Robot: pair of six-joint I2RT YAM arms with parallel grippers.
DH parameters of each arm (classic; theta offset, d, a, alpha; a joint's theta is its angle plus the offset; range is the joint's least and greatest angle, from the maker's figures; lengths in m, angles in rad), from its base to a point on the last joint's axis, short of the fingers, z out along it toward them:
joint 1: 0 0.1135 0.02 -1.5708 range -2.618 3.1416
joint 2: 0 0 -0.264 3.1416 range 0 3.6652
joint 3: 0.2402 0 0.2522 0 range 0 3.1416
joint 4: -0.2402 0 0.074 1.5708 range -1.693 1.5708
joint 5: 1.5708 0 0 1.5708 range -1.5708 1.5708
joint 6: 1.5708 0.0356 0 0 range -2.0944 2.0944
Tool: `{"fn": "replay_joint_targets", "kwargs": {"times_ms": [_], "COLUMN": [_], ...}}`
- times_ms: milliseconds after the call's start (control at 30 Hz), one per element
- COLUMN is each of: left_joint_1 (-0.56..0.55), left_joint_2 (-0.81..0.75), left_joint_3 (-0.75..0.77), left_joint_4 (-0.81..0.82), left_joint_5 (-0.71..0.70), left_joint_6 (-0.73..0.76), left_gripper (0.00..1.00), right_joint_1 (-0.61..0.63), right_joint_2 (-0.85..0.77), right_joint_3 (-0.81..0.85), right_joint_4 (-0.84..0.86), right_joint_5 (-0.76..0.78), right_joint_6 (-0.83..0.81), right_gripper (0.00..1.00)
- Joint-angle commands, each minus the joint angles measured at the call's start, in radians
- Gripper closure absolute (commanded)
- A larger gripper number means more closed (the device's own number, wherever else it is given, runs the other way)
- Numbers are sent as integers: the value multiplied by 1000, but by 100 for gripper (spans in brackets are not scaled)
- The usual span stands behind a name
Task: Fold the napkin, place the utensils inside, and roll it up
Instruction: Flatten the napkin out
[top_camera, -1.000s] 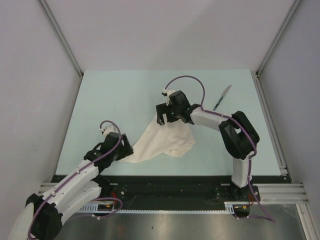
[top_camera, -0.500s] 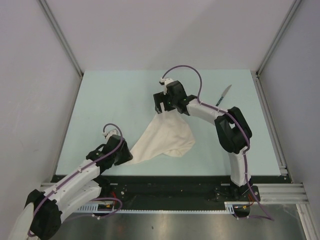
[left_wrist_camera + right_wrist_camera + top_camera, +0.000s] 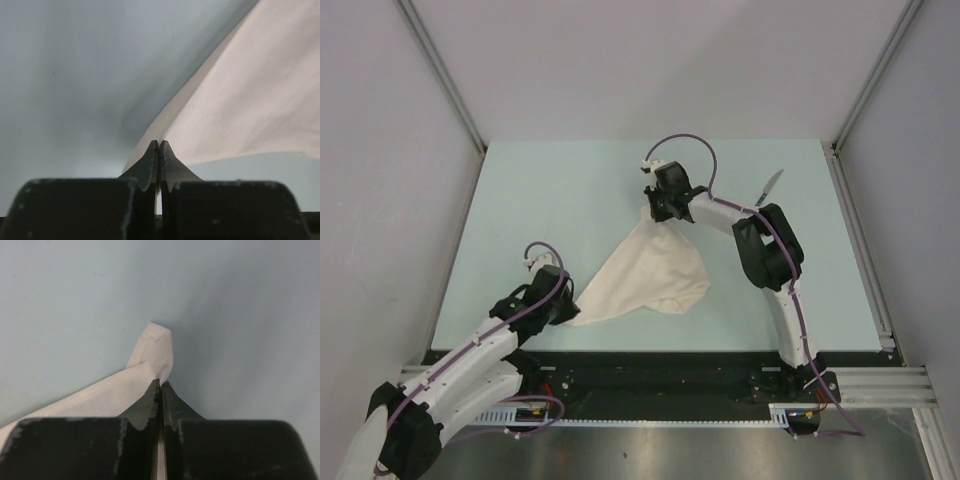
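Note:
The cream napkin [image 3: 650, 275] lies rumpled in a rough triangle on the pale green table [image 3: 560, 200]. My left gripper [image 3: 567, 312] is shut on its near-left corner; the cloth [image 3: 240, 105] fans away up and right from the pinched jaws [image 3: 159, 142]. My right gripper [image 3: 653, 213] is shut on the far corner, whose tip [image 3: 155, 347] sticks out past the closed jaws [image 3: 160, 382]. The knife [image 3: 764, 193], silver blade and dark handle, rests apart at the far right of the table.
Metal rails [image 3: 865, 250] border the table on the right and near sides. Grey walls [image 3: 400, 150] enclose left, back and right. The right arm's elbow [image 3: 770, 250] stands between the napkin and the knife.
Both grippers have closed onto napkin corners. The right gripper moved forward and slightly down to the far corner; the left one shifted little. The cloth now stretches between them.

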State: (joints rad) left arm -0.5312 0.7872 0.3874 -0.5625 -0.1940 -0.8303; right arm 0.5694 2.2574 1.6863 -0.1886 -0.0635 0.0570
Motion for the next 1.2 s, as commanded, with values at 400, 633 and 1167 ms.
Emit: {"fn": "replay_joint_targets", "kwargs": {"times_ms": [400,633,1167], "left_joint_1": [187,273,273], "left_joint_2": [153,150,-124], "left_joint_3": [846,947,424], "left_joint_4": [199,245,133], "left_joint_5": [-526,-427,-202], "left_joint_6": [629,634,631], "left_gripper": [99,99,100], "right_joint_1": [-6,52,147], "right_joint_2": [-620,-919,-1196], "right_joint_3": [35,-115,-777], "right_joint_4": [38,109,29], "right_joint_5": [277,412,447], "right_joint_6": [-155,-186,225], "right_gripper": [97,96,39]}}
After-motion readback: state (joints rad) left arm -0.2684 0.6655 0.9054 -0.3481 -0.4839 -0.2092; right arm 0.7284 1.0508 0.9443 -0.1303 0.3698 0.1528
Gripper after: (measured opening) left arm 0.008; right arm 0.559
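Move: Pinched at opposite ends, the napkin lies on the table with its middle about 14 cm ahead and 15 cm right of the left hand, barely 1 cm below the fingers; from the right hand that middle is some 16 cm back and 1 cm left. Its loose near-right corner is about 22 cm back and 11 cm right of the right hand, while the knife lies roughly 6 cm ahead and 26 cm right of that hand. Swinging the napkin up off the table, both hands rise fast, over 40 cm on average, with wrists tipping their fingers up some 50 degrees; the left also reaches forward, the right draws back and to its right. Both then sink partway, the left easing back and leftward, still pinching its corner, while the right opens to about half and lets go of its end. ##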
